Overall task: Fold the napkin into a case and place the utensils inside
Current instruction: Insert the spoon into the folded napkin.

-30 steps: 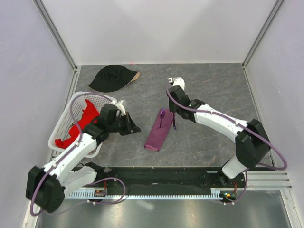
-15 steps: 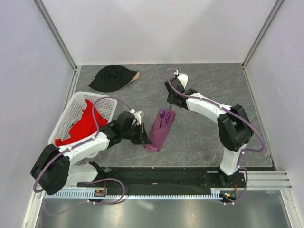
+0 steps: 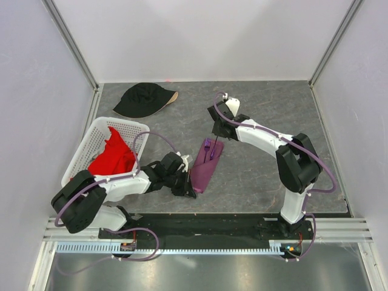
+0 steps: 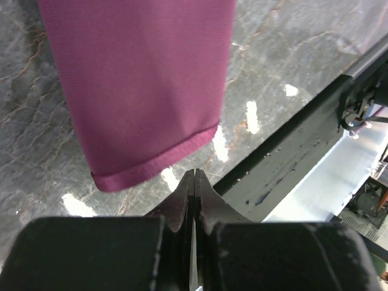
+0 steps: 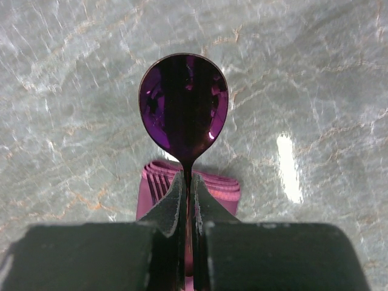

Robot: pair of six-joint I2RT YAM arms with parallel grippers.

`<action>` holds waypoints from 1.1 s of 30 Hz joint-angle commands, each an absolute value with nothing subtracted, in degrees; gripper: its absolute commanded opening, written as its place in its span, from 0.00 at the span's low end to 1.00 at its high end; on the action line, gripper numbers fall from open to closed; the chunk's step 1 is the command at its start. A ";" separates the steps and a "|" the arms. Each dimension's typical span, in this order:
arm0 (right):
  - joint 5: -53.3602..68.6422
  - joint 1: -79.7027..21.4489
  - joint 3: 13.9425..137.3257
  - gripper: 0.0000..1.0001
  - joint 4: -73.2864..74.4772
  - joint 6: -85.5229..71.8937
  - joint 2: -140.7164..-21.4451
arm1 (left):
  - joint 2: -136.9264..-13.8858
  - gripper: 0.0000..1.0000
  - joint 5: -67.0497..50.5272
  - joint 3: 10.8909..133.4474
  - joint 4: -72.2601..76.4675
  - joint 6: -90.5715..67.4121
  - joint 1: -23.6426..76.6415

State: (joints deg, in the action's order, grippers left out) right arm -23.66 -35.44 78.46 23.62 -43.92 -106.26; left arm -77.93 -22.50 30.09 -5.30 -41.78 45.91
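The plum-purple napkin lies folded as a narrow long case [image 3: 205, 165] in the middle of the table. A purple fork [image 3: 207, 147] sticks out of its far end, its tines also showing in the right wrist view [image 5: 159, 185]. My right gripper [image 3: 216, 134] is shut on the handle of a purple spoon [image 5: 183, 108], held above the case's far end [image 5: 221, 187] with the bowl up. My left gripper [image 3: 188, 185] is shut and empty, its tips on the table just short of the case's near end [image 4: 148, 109].
A white lattice basket [image 3: 82, 151] with a red cloth [image 3: 112, 156] stands at the left. A black cap [image 3: 144, 99] lies at the back left. The black base rail [image 3: 212, 227] runs along the near edge, close to my left gripper.
My left gripper has swung from beside the basket toward the near end of the case. My right gripper has moved the spoon over the case's far end.
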 commanded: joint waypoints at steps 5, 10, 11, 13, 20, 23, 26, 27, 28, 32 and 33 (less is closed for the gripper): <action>-24.17 -38.05 77.96 0.00 28.03 -47.99 -105.38 | -82.34 0.02 -18.72 31.11 1.84 -45.26 46.85; -24.26 -38.76 77.78 0.00 31.10 -49.92 -105.56 | -84.37 0.02 -17.49 30.85 4.65 -46.58 47.90; -24.08 -38.76 77.52 0.00 31.46 -50.62 -105.56 | -84.64 0.02 -17.32 30.76 5.35 -46.76 48.07; -23.38 -38.85 76.65 0.00 32.08 -51.32 -105.21 | -84.90 0.02 -16.35 30.32 6.06 -47.55 48.51; -21.10 -39.81 74.36 0.00 33.84 -55.19 -104.24 | -85.43 0.02 -15.64 29.62 8.17 -49.04 49.39; -19.69 -40.17 73.48 0.00 34.28 -57.04 -104.33 | -85.60 0.02 -15.64 29.88 8.17 -48.87 49.57; -18.55 -40.43 72.60 0.00 34.19 -59.15 -104.41 | -85.78 0.02 -15.73 30.23 8.26 -48.69 49.75; -18.46 -40.69 72.34 0.00 34.36 -59.67 -104.33 | -85.96 0.02 -15.82 30.41 8.17 -48.52 49.83; -18.37 -41.04 71.72 0.00 34.37 -60.46 -104.24 | -86.04 0.02 -15.82 30.50 8.17 -48.43 49.92; -17.93 -41.66 69.53 0.00 35.24 -63.80 -103.28 | -86.31 0.02 -15.73 30.59 8.17 -48.43 50.10; -18.02 -41.75 68.22 0.00 35.24 -64.59 -102.75 | -86.40 0.02 -15.56 30.67 8.17 -48.34 50.27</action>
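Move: Behind the right hand, which already holds the spoon with its handle trailing back, the napkin's pocket mouth lies about 10 cm back, 2 cm left and 8 cm down. The fork, tucked in the pocket, is some 6 cm back and 4 cm left. From the shut left hand the napkin's near edge is about 1 cm ahead, 2 cm right and 2 cm below, and the pocket mouth roughly 13 cm ahead and 6 cm right. Drawing the spoon back handle-first towards the napkin's pocket, the right hand goes about 8 cm back while sinking some 5 cm, faster down in the second half, its fingers tipping about 15 degrees steeper and keeping their grip. The left hand, fingers still shut, sinks a little and works about 3 cm right, bringing its tips down onto the napkin's near edge. ##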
